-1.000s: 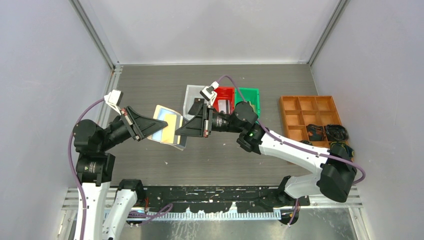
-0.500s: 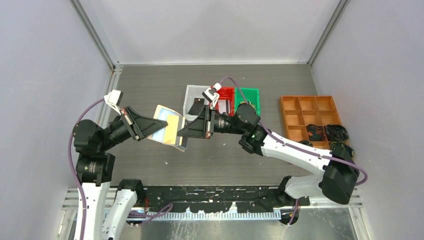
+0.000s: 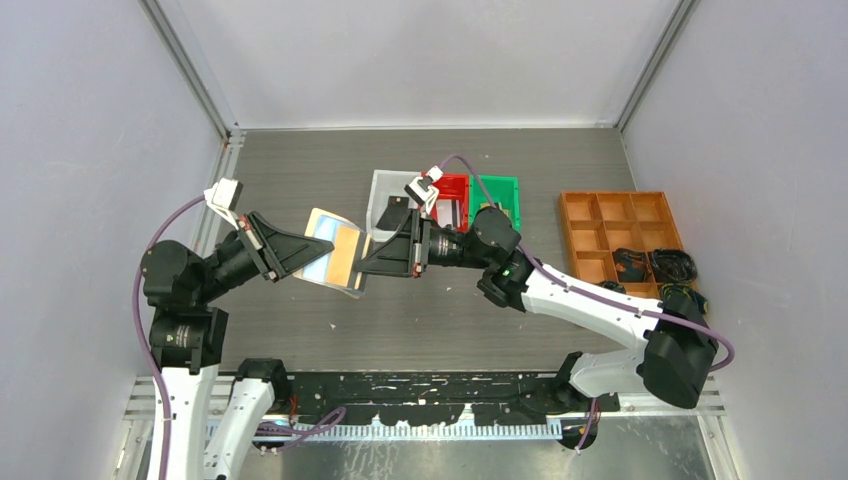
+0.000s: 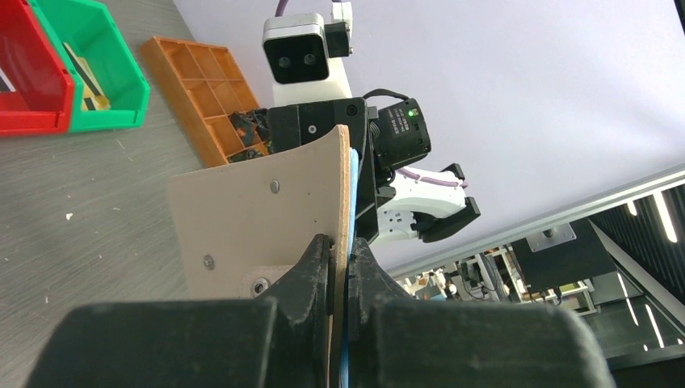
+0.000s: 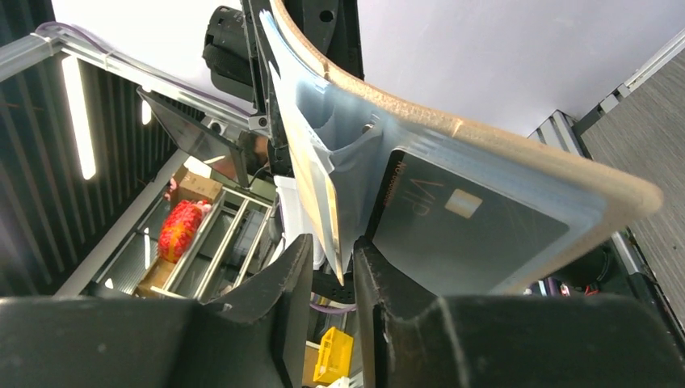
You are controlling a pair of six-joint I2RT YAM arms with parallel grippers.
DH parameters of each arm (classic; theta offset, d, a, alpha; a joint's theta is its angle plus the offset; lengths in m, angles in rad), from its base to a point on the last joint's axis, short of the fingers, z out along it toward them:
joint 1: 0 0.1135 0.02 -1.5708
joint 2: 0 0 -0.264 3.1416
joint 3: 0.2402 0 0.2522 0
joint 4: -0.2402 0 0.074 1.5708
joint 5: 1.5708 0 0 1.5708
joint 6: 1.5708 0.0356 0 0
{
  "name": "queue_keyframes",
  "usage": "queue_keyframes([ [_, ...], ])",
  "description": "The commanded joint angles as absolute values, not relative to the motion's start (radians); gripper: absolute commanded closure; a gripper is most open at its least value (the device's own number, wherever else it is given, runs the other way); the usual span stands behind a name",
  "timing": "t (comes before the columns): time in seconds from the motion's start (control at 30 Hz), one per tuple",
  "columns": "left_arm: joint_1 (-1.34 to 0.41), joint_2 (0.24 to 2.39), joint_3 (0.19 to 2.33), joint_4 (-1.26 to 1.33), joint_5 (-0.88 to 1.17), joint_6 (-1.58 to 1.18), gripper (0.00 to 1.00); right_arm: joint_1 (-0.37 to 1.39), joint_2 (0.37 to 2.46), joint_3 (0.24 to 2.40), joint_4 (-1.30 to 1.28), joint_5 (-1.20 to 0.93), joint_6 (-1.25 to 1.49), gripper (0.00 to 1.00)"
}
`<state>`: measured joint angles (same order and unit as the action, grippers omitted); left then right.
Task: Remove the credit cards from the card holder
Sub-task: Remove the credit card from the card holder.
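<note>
The beige card holder (image 3: 322, 228) hangs open above the table at left centre, and my left gripper (image 3: 308, 250) is shut on its left edge. In the left wrist view the fingers (image 4: 319, 263) pinch the holder's tan cover (image 4: 258, 210) and a blue sleeve edge. A gold card (image 3: 347, 252) shows in its sleeves. My right gripper (image 3: 362, 265) is at the holder's right edge. Its jaws (image 5: 334, 259) stand slightly apart, open, with the pale card's edge (image 5: 311, 182) between them. A black card (image 5: 460, 218) sits in a clear sleeve beside them.
A clear bin (image 3: 380, 190) holding a black card, a red bin (image 3: 458, 186) holding a striped card and a green bin (image 3: 500, 198) stand behind the right arm. An orange compartment tray (image 3: 620, 235) with dark items stands at the right.
My right gripper's jaws, shut before, have parted a little around the card's edge. The left arm has kept the holder nearly in place.
</note>
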<state>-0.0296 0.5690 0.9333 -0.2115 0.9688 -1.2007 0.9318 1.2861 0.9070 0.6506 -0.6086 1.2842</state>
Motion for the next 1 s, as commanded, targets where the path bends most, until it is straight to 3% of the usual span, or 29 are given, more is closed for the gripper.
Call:
queue_keyframes([
  [0.0,-0.025,0.562,0.984,-0.129,0.964,-1.219,1.0,0.923,1.281,0.903,0.797,-0.607,1.336,0.69],
  [0.27,-0.025,0.563,0.992,-0.137,0.96,-1.219,1.0,0.899,1.299,0.873,0.982,-0.601,1.457,0.79],
  [0.6,-0.025,0.571,1.004,-0.14,0.951,-1.219,1.0,0.895,1.265,0.849,0.918,-0.595,1.423,0.95],
  [0.97,-0.024,0.58,1.021,-0.139,0.954,-1.223,1.0,0.88,1.193,0.821,0.802,-0.58,1.356,0.99],
])
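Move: The yellow credit card, half out of its sleeve, has its middle about 2 cm to the left and 1 cm ahead of the right hand, at its height, with the card's near edge between the open fingers. The open card holder's middle is roughly 3 cm left and 2 cm ahead, about 1 cm lower; the dark VIP card sits some 3 cm left, 1 cm ahead and 3 cm below. From the left hand, pinching the holder, the yellow card is about 2 cm right and 1 cm back. The right hand regrips the yellow card: it rises not quite 2 cm, easing about 1 cm right and tipping its fingertips up some 5 degrees, while its parted fingers close and pinch the card's outer edge, then it draws right about another centimetre, away from the holder. The left hand keeps its shut pinch on the holder and lifts it a little over 1 cm, without turning much. ##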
